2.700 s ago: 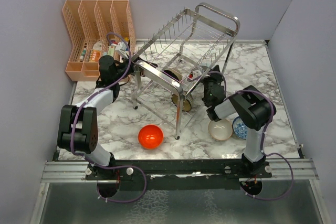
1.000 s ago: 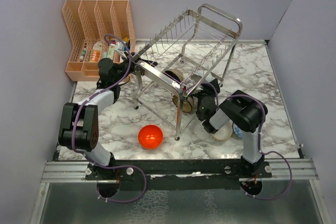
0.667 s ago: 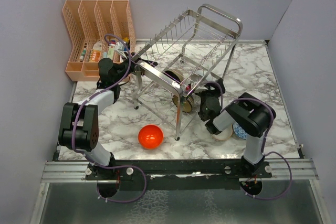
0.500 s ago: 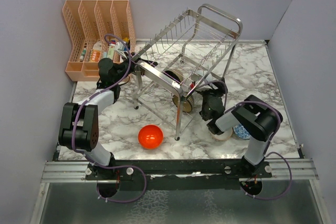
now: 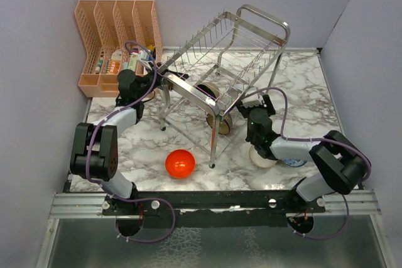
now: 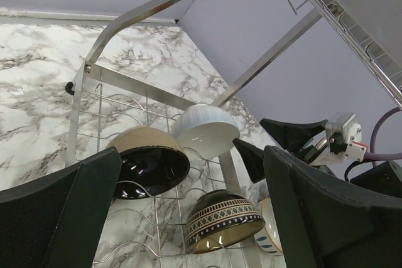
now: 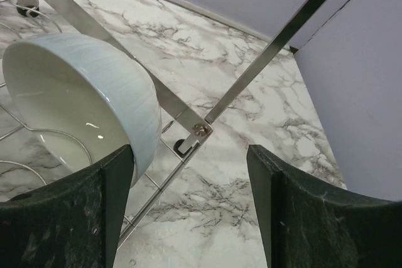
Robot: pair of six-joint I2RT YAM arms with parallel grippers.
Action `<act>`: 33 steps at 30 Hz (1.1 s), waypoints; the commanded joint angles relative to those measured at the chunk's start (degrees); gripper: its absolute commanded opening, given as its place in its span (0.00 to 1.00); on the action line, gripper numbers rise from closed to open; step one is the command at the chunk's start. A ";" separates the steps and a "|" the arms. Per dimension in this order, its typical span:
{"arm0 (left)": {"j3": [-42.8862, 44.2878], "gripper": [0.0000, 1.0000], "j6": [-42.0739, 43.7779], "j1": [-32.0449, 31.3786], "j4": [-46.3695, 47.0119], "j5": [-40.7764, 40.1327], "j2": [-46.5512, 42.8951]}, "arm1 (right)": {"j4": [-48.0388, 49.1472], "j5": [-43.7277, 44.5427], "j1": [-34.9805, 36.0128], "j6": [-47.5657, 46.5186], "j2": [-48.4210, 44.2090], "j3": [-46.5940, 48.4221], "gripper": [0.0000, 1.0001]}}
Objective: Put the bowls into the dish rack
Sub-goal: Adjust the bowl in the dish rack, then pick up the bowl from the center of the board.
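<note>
The steel dish rack (image 5: 226, 54) stands tilted mid-table. On its lower tier the left wrist view shows a dark bowl with a beige outside (image 6: 147, 164), a plain white bowl (image 6: 204, 130) and a patterned brown bowl (image 6: 226, 218). My right gripper (image 7: 188, 211) is open and holds nothing; its left finger is beside the white bowl (image 7: 75, 92) resting on the wires. My left gripper (image 6: 195, 218) is wide open at the rack's left end (image 5: 157, 78), holding nothing. A red-orange bowl (image 5: 179, 163), a beige-pink bowl (image 5: 260, 157) and a blue-patterned bowl (image 5: 294, 161) sit on the table.
A peach slotted organiser (image 5: 116, 39) holding small items stands at the back left. The marble table (image 5: 314, 92) is walled on three sides. The right arm's elbow (image 5: 336, 161) lies low over the front right corner, next to the blue-patterned bowl.
The right gripper has opened and let go of the white bowl in the rack. The right arm's elbow has swung out to the right and lower. The left arm has not moved.
</note>
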 commanded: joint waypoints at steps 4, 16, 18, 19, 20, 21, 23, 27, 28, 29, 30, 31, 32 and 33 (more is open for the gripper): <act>-0.63 0.99 -0.55 0.24 2.54 1.69 -0.55 | -20.27 -7.11 -0.29 12.39 -2.95 4.01 0.72; -0.15 0.99 -0.46 0.34 1.90 2.05 -1.00 | -54.18 -14.59 -0.24 36.59 -11.08 12.01 0.79; -0.03 0.99 -0.19 0.33 1.40 2.06 -1.21 | -59.62 -15.46 -0.24 40.92 -12.46 12.86 0.79; 0.10 0.99 -0.14 0.33 1.20 2.12 -1.22 | -62.50 -15.75 -0.24 42.99 -12.96 13.30 0.80; 0.16 0.99 -0.10 0.33 1.12 2.17 -1.22 | -65.55 -15.83 -0.25 45.12 -13.45 14.08 0.81; 0.23 0.99 -0.13 0.33 1.02 2.21 -1.18 | -69.45 -15.88 -0.24 47.86 -13.86 15.06 0.82; 0.37 0.99 -0.12 0.33 0.92 2.36 -1.22 | -75.97 -16.85 -0.29 52.15 -14.90 17.04 0.86; 0.76 0.99 -0.14 0.33 0.41 2.64 -1.41 | -88.26 -20.52 -0.24 60.04 -18.19 20.32 0.95; 0.84 0.99 -0.07 0.35 0.21 2.58 -1.54 | -91.08 -21.95 -0.24 62.20 -19.27 20.95 1.00; 1.03 0.99 0.02 0.33 -0.05 2.63 -1.57 | -93.57 -22.86 -0.24 64.00 -20.27 21.30 1.00; 1.20 0.99 0.13 0.37 -0.36 2.70 -1.61 | -96.01 -24.30 -0.31 65.97 -21.34 21.61 1.00; 1.23 0.99 0.25 0.34 -0.56 2.74 -1.65 | -98.44 -26.45 -0.32 68.25 -22.41 21.80 1.00; 1.29 0.99 0.34 0.33 -0.68 2.68 -1.65 | -100.05 -28.45 -0.34 70.05 -23.43 21.73 0.99; 1.30 0.99 0.43 0.35 -0.93 2.72 -1.66 | -101.53 -30.63 -0.33 71.51 -24.55 21.56 1.00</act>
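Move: Back by about 15 cm and 2 cm to the right of the right hand, the cream bowl stands on the table, some 11 cm lower; the blue-patterned bowl is 12 cm right of it and 1 cm nearer the base. In the rack, the white bowl sits about 6 cm ahead, 8 cm left and 2 cm below the hand, and the banded bowl 9 cm back, 12 cm left, 4 cm down. From the left hand the cream bowl lies roughly 20 cm back, 29 cm right, 23 cm below. Leaving the white bowl in the rack, the right hand first dips about 3 cm with a small drift left, then draws back some 12 cm in all, past the banded bowl's side of the rack and towards the cream bowl. On the way the wrist tips the fingers steeply down and rolls its left side up, each by over 30 degrees, while the half-spread fingers open fully, holding nothing. ##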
